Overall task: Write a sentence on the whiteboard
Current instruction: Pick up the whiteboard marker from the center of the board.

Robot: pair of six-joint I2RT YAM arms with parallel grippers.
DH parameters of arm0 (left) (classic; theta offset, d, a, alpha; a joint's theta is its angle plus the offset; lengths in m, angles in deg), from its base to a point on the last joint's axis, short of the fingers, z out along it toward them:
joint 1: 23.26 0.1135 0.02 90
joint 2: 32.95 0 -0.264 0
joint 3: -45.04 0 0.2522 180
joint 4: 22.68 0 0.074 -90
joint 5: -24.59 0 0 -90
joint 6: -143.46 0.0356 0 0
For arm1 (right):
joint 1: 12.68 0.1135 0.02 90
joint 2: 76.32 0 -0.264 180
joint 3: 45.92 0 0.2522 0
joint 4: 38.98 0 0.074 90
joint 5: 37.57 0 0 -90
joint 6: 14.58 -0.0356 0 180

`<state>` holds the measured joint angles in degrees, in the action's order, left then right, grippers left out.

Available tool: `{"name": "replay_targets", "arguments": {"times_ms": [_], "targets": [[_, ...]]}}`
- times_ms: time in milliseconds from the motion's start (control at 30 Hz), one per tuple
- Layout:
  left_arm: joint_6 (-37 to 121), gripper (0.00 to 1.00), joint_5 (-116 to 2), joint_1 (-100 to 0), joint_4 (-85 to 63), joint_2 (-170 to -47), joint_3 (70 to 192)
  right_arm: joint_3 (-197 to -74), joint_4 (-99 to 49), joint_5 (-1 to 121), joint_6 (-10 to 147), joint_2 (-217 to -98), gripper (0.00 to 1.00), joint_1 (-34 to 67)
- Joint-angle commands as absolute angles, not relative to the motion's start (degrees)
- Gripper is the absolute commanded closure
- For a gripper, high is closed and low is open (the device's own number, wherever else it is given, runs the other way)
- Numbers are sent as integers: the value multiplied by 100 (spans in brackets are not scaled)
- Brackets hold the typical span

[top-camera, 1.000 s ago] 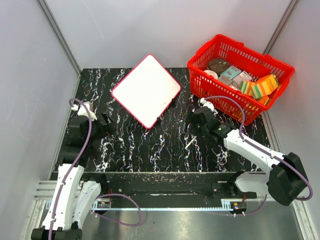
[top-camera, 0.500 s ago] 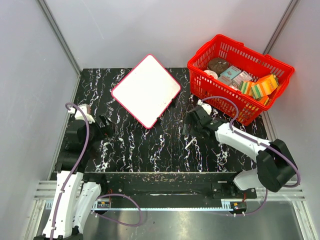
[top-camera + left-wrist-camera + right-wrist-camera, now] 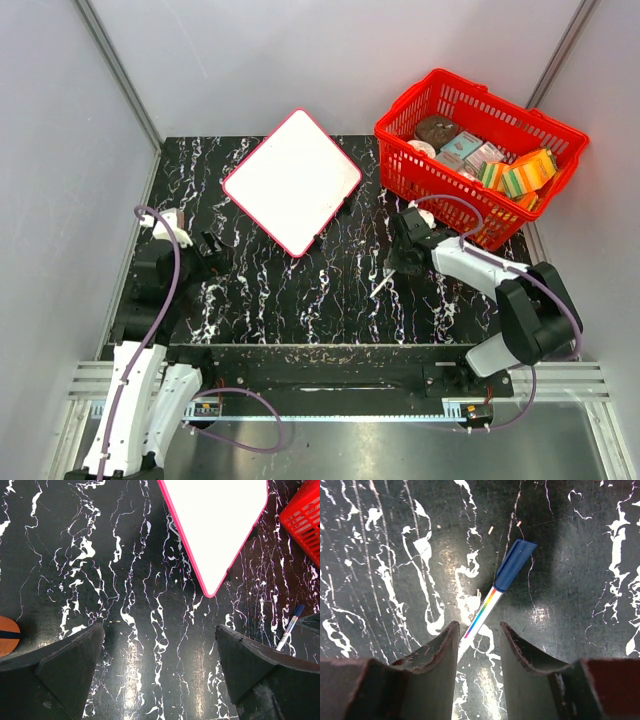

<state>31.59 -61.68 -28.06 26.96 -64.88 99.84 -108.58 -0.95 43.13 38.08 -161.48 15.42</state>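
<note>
The whiteboard (image 3: 292, 180) lies turned like a diamond at the back middle of the black marbled table; its face is plain white with a red rim, and no sentence is in view. One corner of the whiteboard (image 3: 215, 520) shows in the left wrist view. A marker (image 3: 495, 592) with a blue cap and a rainbow stripe lies flat on the table. My right gripper (image 3: 479, 626) is low over it, its fingers narrowed either side of the barrel's near end, with a gap still on the right side. From above, the marker (image 3: 381, 288) sits just below the right gripper (image 3: 393, 270). My left gripper (image 3: 215, 250) is wide open and holds nothing.
A red basket (image 3: 512, 103) with several packets stands at the back right, close behind the right arm. An orange round object (image 3: 7, 635) peeks in at the left edge of the left wrist view. The marker (image 3: 290, 630) and the basket (image 3: 305, 515) also show there.
The right arm swung right and down onto the marker, and its fingers narrowed around the barrel. The left arm barely moved.
</note>
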Motion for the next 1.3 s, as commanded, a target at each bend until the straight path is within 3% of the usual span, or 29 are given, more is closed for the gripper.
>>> {"name": "replay_targets", "arguments": {"times_ms": [0, 367, 667, 867, 1267], "targets": [[3148, 1, -6022, -2853, 2395, -6459, 9976, -10767, -334, 4487, 3824, -16367, 56, 1405], [3140, 1, -6022, -2950, 2395, -6459, 9958, -10661, -720, 4961, 3868, -16912, 55, 1281], [3192, 1, -5961, -2994, 2395, -6442, 9967, -10837, -694, 5172, 4079, -17466, 100, 1281], [3254, 1, -5663, -3012, 2290, -6372, 9949, -10942, -668, 5373, 4298, -17388, 100, 1299], [3377, 1, -4072, -3020, 2000, -6582, 10090, -10925, -834, 5339, 4607, -15447, 100, 1615]]}}
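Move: The marker lies diagonally on the dark table, cap forward and right; its middle is about 1 cm ahead of the right hand, 2 cm to the hand's left and 3 cm below, between and just beyond the half-open fingers. The whiteboard's middle is some 19 cm left and 18 cm ahead, the red basket's about 16 cm right and 20 cm ahead. From the left hand the marker is roughly 30 cm right, 6 cm ahead and 19 cm lower. The right fingers close from half open and pinch the marker just behind its cap: the hand first sinks about 3 cm, then slides low forward and left some 4 cm as they shut. Still gripping, it draws back nearly 2 cm and rises about 4 cm, turning slightly counter-clockwise. The left hand, open and empty, swings about 4 cm right, towards the marker, turning some 15 degrees clockwise. ##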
